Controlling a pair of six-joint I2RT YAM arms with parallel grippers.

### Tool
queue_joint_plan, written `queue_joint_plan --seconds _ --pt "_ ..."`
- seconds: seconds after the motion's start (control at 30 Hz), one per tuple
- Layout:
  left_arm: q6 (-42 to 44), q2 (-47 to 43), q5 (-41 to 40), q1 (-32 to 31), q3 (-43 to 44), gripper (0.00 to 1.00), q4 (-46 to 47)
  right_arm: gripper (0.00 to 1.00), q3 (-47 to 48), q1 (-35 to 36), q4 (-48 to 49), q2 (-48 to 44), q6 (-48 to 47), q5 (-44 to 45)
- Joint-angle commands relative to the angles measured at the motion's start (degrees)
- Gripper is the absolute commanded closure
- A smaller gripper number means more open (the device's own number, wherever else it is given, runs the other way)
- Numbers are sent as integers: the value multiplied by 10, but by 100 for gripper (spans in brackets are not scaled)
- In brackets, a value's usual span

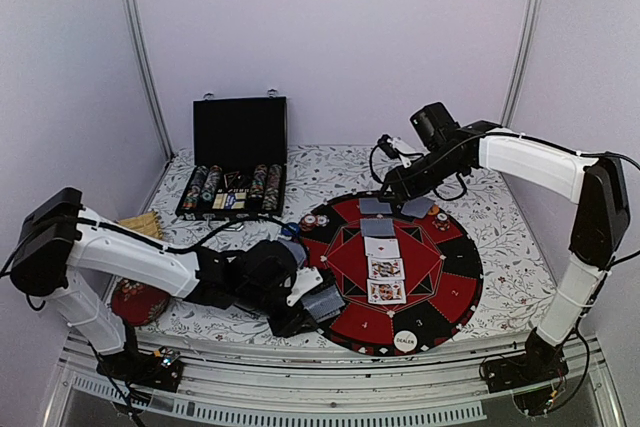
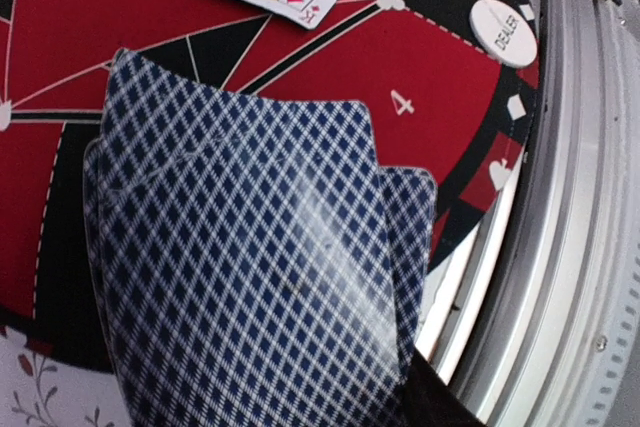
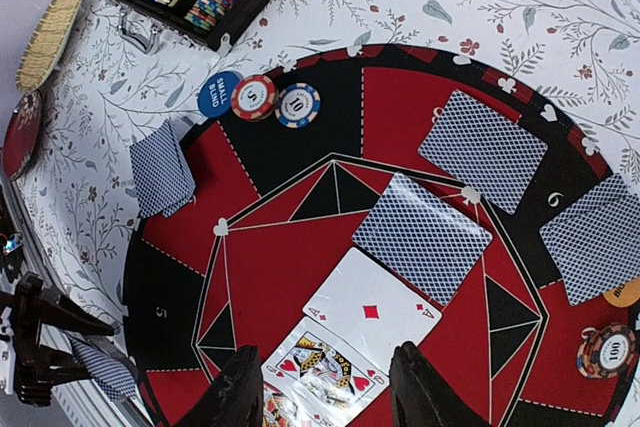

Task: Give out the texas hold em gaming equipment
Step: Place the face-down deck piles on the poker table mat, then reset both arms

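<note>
A small stack of blue-checked playing cards [image 2: 250,267] fills the left wrist view, tilted over the near-left rim of the round red-and-black mat [image 1: 455,282]. My left gripper [image 1: 305,312] is partly open, its fingers hidden behind the cards. My right gripper [image 3: 330,397] hangs open and empty high over the mat's far side. Below it lie a face-up ace of diamonds [image 3: 370,312], a queen of hearts [image 3: 320,372] and face-down cards [image 3: 420,237]. Two striped chips [image 3: 275,102] and a blue button [image 3: 218,94] sit at the mat's edge. The white DEALER button [image 2: 505,32] lies near the front rim.
The open black chip case [image 1: 235,172] stands at the back left. A red round object [image 1: 138,302] and a straw brush [image 1: 140,224] lie left of my left gripper. Another chip [image 3: 605,350] and an orange button [image 3: 625,294] rest on the mat's right side. The table's metal front rail [image 2: 590,247] runs close by.
</note>
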Motion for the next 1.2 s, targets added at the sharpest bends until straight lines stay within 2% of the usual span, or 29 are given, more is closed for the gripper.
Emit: queue_joint_plan --seconds 0.0,0.2,0.47,0.57,0.63,0.7,0.73,0.77,0.8,0.9,1.0,1.07,1.17 --pt "23 37 19 6 29 54 24 55 -9 0 2 -27 1 11" --pt "26 76 53 29 61 47 -7 55 -6 0 0 -27 1 10" --pt "33 78 41 34 53 24 -36 53 -7 4 -8 -31 3 6" --pt "43 71 36 34 51 18 -39 53 -7 5 -10 -35 4 1" --pt "51 58 36 33 49 3 -38 49 -9 4 -4 -42 3 -12" --pt "62 40 40 29 47 2 -38 41 -16 4 4 -49 1 -16" --pt "70 29 40 26 47 2 -38 31 -15 4 6 -51 0 -12" --pt "77 17 40 24 48 2 -38 14 -15 3 9 -54 -2 -8" --pt "82 4 36 24 50 2 -40 1 -18 0 14 -59 -3 -8" --pt "105 -43 7 25 67 2 -52 1 -48 -28 73 -93 -6 -27" --pt "127 -106 -45 41 87 2 -45 1 -92 -85 140 -142 3 -65" --pt "126 -159 -78 77 87 2 -18 1 -143 -144 214 -200 13 -70" --pt "106 -228 -140 177 63 2 35 1 -252 -226 341 -288 28 -63"
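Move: The left hand holds the face-down pile just off the table; its place, on the near-left rim of the poker mat beside the 4 field, is centred about 3 cm to the right, level fore and aft, and 3 cm down. At that table height, the nearest face-up card lies 6 cm ahead and 17 cm right, the dealer button 6 cm back and 21 cm right, another deck pile 16 cm ahead and 5 cm left. From the right hand that place lies some 24 cm back, 15 cm left, 16 cm below. The pinched pile is set down on the mat's rim as the left hand sinks about 2 cm, edging forward and right, and its fingers open wide to let go; the hand then climbs steeply, swinging forward late, some 16 cm up off the pile with the fingertips tilting upward. Late on, the empty right hand opens wide too and swings right and up, away from the face-up cards. ##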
